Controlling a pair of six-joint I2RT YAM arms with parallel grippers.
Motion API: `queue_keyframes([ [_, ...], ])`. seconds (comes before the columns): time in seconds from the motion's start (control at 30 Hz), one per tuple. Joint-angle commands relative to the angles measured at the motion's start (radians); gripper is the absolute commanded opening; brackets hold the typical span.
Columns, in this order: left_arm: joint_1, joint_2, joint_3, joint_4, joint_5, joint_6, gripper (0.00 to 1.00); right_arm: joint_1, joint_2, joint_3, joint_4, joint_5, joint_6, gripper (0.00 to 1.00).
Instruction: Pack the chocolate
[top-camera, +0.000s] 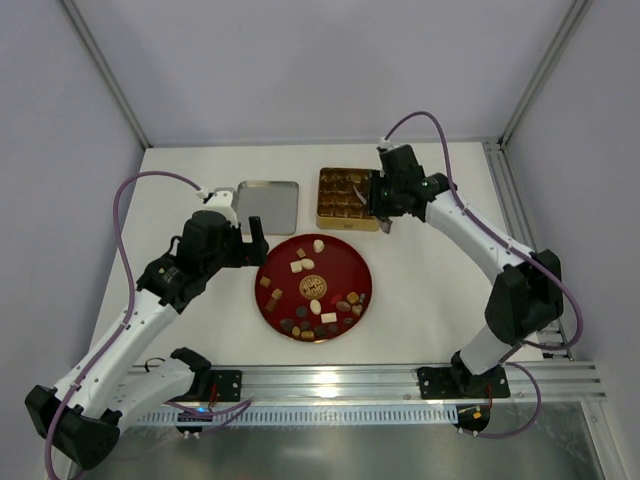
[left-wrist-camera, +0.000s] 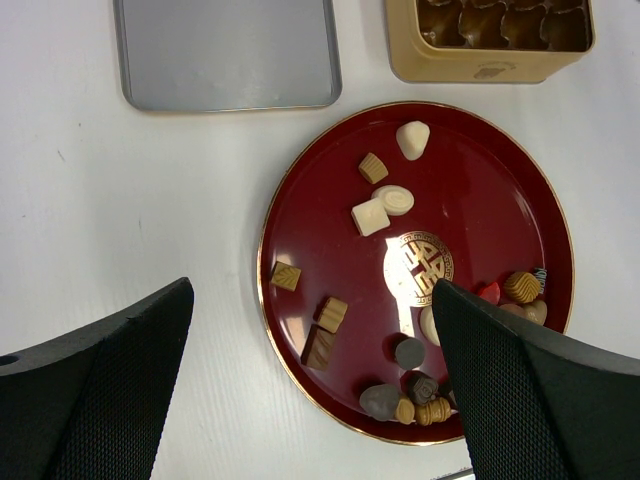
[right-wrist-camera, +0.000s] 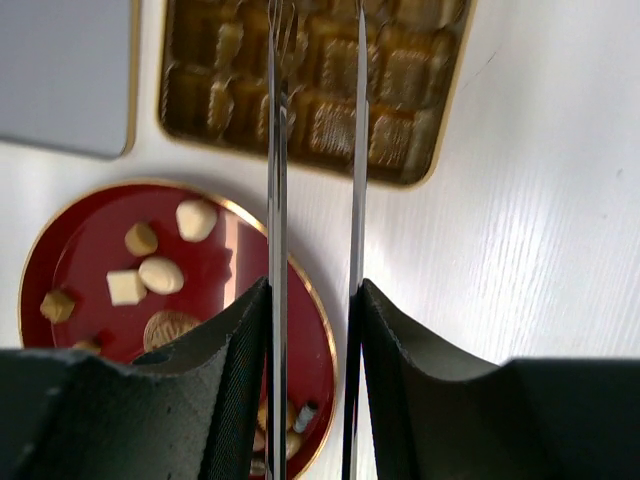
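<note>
Several chocolates (top-camera: 315, 300), dark brown, light brown and cream-white, lie loose on the round red plate (top-camera: 335, 262). They also show in the left wrist view (left-wrist-camera: 372, 216) and the right wrist view (right-wrist-camera: 160, 275). The gold gridded tin (top-camera: 348, 197) holds empty brown compartments (right-wrist-camera: 330, 125). My left gripper (left-wrist-camera: 312, 290) is open and empty above the plate's left edge (top-camera: 256, 245). My right gripper (right-wrist-camera: 312, 290) holds metal tongs (right-wrist-camera: 277, 150), whose blades reach out over the tin. I see nothing between the blades.
A grey tin lid (top-camera: 268, 206) lies flat left of the gold tin and behind the plate; it also shows in the left wrist view (left-wrist-camera: 225, 50). White walls enclose the table. A metal rail runs along the near edge.
</note>
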Motion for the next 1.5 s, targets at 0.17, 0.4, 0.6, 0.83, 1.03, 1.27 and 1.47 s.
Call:
queue_keyframes([
  [0.17,-0.002,-0.001,0.012,0.025,0.008,0.005,1.00,0.224,-0.322,-0.263,0.056,0.043,0.082,0.41],
  [0.4,-0.001,0.002,0.010,0.027,0.008,0.004,1.00,0.390,-0.351,-0.352,0.086,0.056,0.161,0.42],
  [0.6,-0.002,0.002,0.009,0.025,0.000,0.004,1.00,0.474,-0.304,-0.349,0.106,0.066,0.201,0.41],
  [0.83,-0.002,0.002,0.009,0.028,0.005,0.004,1.00,0.483,-0.273,-0.358,0.114,0.087,0.208,0.41],
  [1.03,-0.002,0.005,0.009,0.027,0.005,0.004,1.00,0.485,-0.244,-0.343,0.122,0.079,0.196,0.41],
  [1.27,-0.001,0.006,0.009,0.025,0.006,0.004,1.00,0.485,-0.201,-0.314,0.126,0.076,0.181,0.41],
  [1.47,-0.002,0.005,0.009,0.027,0.003,0.004,1.00,0.485,-0.176,-0.289,0.123,0.079,0.172,0.41],
])
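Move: The oval white chocolate on the red tray lies roughly 10 cm back and 16 cm to the left of the right hand, which still holds the tongs, and some 15 cm below it. The white square stands 3 cm farther left of the oval, the white cone some 5 cm ahead of it and 3 cm to its right. The gold box's middle is about 7 cm ahead and 6 cm left of this hand. From the left hand the oval lies some 13 cm right and 3 cm ahead. The oval white chocolate is what the open tongs, still gripped in the right fingers, are brought to: away from the gold box the right hand sweeps quickly back about 17 cm and left about 10, rising a little at first and turning some 17 degrees counter-clockwise. Over the tray it slows and sinks gently, prongs on either side of the oval; contact can't be seen. ##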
